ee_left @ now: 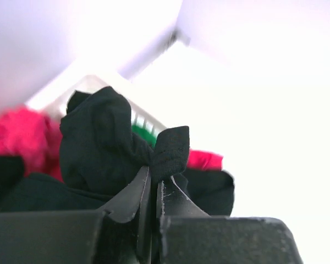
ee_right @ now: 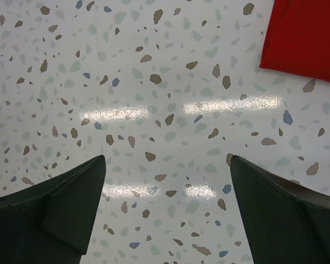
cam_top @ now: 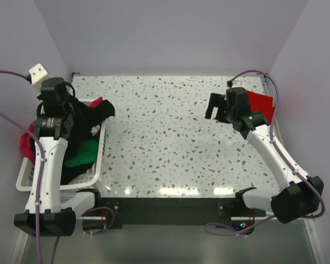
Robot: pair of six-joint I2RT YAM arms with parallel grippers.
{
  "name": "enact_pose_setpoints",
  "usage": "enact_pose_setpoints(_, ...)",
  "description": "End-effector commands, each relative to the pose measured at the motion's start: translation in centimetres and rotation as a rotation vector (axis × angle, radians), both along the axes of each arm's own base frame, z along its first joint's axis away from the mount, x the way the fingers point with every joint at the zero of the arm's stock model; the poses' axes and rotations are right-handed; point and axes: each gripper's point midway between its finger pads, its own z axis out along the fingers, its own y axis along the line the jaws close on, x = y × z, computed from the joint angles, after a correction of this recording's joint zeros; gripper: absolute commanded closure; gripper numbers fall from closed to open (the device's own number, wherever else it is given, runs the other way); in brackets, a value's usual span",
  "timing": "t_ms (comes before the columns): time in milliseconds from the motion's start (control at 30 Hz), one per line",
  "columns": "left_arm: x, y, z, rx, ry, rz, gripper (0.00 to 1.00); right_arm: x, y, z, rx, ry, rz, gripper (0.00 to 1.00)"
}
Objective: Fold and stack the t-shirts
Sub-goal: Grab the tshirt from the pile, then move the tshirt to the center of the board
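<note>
My left gripper [cam_top: 76,114] is shut on the black t-shirt [cam_top: 94,113] and holds a bunch of it up over the white laundry basket [cam_top: 100,151]; in the left wrist view the black cloth [ee_left: 104,143] bulges out from between my closed fingers [ee_left: 133,195]. A green t-shirt [cam_top: 82,154] and a magenta-pink one [cam_top: 26,144] lie in the basket. A folded red t-shirt [cam_top: 262,105] lies flat at the table's far right; its corner shows in the right wrist view [ee_right: 308,38]. My right gripper [cam_top: 219,110] is open and empty, just left of the red shirt above the table.
The speckled terrazzo tabletop [cam_top: 170,143] is walled by pale panels on three sides. The basket stands at the left edge beside my left arm. A purple cable [cam_top: 275,93] loops over the right arm.
</note>
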Motion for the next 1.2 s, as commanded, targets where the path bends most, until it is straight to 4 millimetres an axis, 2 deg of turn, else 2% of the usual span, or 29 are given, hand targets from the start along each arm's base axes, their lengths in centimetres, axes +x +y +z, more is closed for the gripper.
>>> enact_pose_setpoints(0, -1.3, 1.5, 9.5, 0.086, -0.255, 0.054, 1.0, 1.0, -0.3, 1.4, -0.005, -0.056, -0.026, 0.01)
enact_pose_setpoints(133, -1.2, -0.1, 15.9, 0.12, -0.419, -0.061, 1.0, 1.5, -0.2, 1.5, 0.0, -0.055, -0.028, 0.01)
enact_pose_setpoints(200, 0.0, -2.2, 19.0, 0.17, -0.487, -0.214, 1.0, 1.5, -0.1, 1.4, 0.001, -0.054, -0.025, 0.01)
enact_pose_setpoints(233, -0.4, -3.2, 21.8, 0.189, -0.553, -0.268, 1.0, 1.5, -0.1, 1.4, -0.003, -0.054, -0.024, 0.01)
enact_pose_setpoints(267, 0.7, -5.0, 23.0, 0.203, -0.579, -0.381, 1.0, 1.6, -0.1, 1.4, -0.003, -0.054, -0.026, 0.01)
enact_pose_setpoints(300, 0.9, -6.0, 24.2, 0.206, -0.61, -0.437, 1.0, 1.6, -0.1, 1.3, -0.004, -0.053, -0.026, 0.01)
enact_pose_setpoints(333, 0.2, -7.0, 26.7, 0.222, -0.674, -0.493, 1.0, 1.6, -0.1, 1.4, -0.005, -0.055, -0.025, 0.01)
enact_pose_setpoints(367, 1.2, -9.2, 27.4, 0.21, -0.701, -0.614, 1.0, 1.6, -0.2, 1.4, -0.004, -0.056, -0.026, 0.01)
enact_pose_setpoints(400, 0.4, -10.3, 29.8, 0.215, -0.762, -0.674, 1.0, 1.6, -0.1, 1.4, -0.006, -0.057, -0.026, 0.01)
enact_pose_setpoints(433, 1.5, -11.3, 30.4, 0.206, -0.785, -0.732, 1.0, 1.7, -0.2, 1.4, -0.006, -0.058, -0.03, 0.01)
enact_pose_setpoints(467, 1.1, -13.4, 31.2, 0.168, -0.819, -0.848, 1.0, 1.6, -0.2, 1.3, -0.007, -0.055, -0.028, 0.01)
enact_pose_setpoints(500, 0.2, -14.4, 33.3, 0.167, -0.877, -0.903, 1.0, 1.6, -0.2, 1.4, -0.007, -0.059, -0.03, 0.01)
enact_pose_setpoints(533, 0.8, -15.3, 34.2, 0.158, -0.923, -0.956, 1.0, 1.6, -0.3, 1.5, -0.009, -0.064, -0.031, 0.01)
enact_pose_setpoints(567, 0.0, -17.0, 34.8, 0.093, -0.955, -1.058, 1.0, 1.6, -0.3, 1.5, -0.01, -0.064, -0.034, 0.01)
enact_pose_setpoints(633, -1.2, -18.3, 37.4, 0.081, -1.088, -1.15, 1.0, 1.5, -0.5, 1.6, -0.011, -0.07, -0.043, 0.01)
enact_pose_setpoints(667, -1.9, -19.4, 37.6, -0.014, -1.109, -1.221, 1.0, 1.5, -0.6, 1.6, -0.013, -0.071, -0.047, 0.01)
enact_pose_setpoints(733, -2.2, -20.5, 38.2, -0.066, -1.17, -1.292, 1.0, 1.4, -0.9, 1.7, -0.017, -0.076, -0.062, 0.01)
enact_pose_setpoints(800, -3.1, -23.7, 38.1, -0.143, -1.176, -1.39, 1.0, 1.3, -1.2, 1.9, -0.02, -0.085, -0.077, 0.01)
enact_pose_setpoints(833, -2.0, -24.9, 37.1, -0.177, -1.139, -1.409, 1.0, 1.2, -1.5, 1.8, -0.025, -0.085, -0.093, 0.01)
enact_pose_setpoints(867, -1.7, -26.1, 36.4, -0.196, -1.116, -1.441, 1.0, 1.1, -1.7, 2.0, -0.027, -0.089, -0.1, 0.01)
enact_pose_setpoints(900, -1.2, -27.9, 34.8, -0.259, -1.066, -1.485, 1.0, 1.0, -1.8, 2.0, -0.031, -0.09, -0.105, 0.01)
enact_pose_setpoints(933, -0.2, -28.8, 33.2, -0.308, -1.015, -1.506, 0.96, 1.0, -1.9, 2.0, -0.033, -0.091, -0.109, 0.01)
enact_pose_setpoints(967, 1.1, -30.2, 29.6, -0.397, -0.903, -1.541, 0.78, 0.9, -2.1, 2.0, -0.039, -0.087, -0.117, 0.01)
enact_pose_setpoints(1000, 1.8, -30.8, 27.6, -0.444, -0.836, -1.548, 0.65, 0.8, -2.2, 1.8, -0.042, -0.08, -0.118, 0.01)
enact_pose_setpoints(1033, 2.9, -31.3, 24.2, -0.523, -0.705, -1.523, 0.43, 0.6, -2.3, 1.6, -0.049, -0.07, -0.12, 0.01)
enact_pose_setpoints(1067, 4.1, -31.5, 21.0, -0.554, -0.601, -1.488, 0.33, 0.5, -2.3, 1.5, -0.053, -0.066, -0.122, 0.01)
enact_pose_setpoints(1100, 5.6, -31.6, 15.4, -0.607, -0.44, -1.418, 0.29, 0.4, -2.4, 1.5, -0.056, -0.064, -0.122, 0.01)
enact_pose_setpoints(1133, 6.1, -31.0, 8.3, -0.69, -0.164, -1.283, 0.27, 0.3, -2.4, 1.3, -0.056, -0.059, -0.122, 0.01)
enact_pose_setpoints(1167, 7.3, -29.5, 3.7, -0.601, -0.059, -1.168, 0.27, 0.1, -2.5, 1.3, -0.06, -0.055, -0.122, 0.01)
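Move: The left hand still grips the black t-shirt above the laundry basket. The open middle of the table, where it is taken, lies about 36 cm to the right, roughly 3 cm farther out and 30 cm below. The basket's middle is some 10 cm back, 4 cm left and 27 cm down; the green shirt in it, about 13 cm back, 4 cm right and 24 cm down. From the right hand, that table middle is about 15 cm left, 1 cm ahead and 20 cm below. Keeping its pinch on the black t-shirt, the left hand sweeps it up out of the basket, some 34 cm, and swings about 30 cm right towards the table's middle, tipping fingers up and turning clockwise about 80 degrees. Near the end it whips quickly down some 15 cm with a slight push forward, and the fingers open, letting go of the t-shirt while still high. ##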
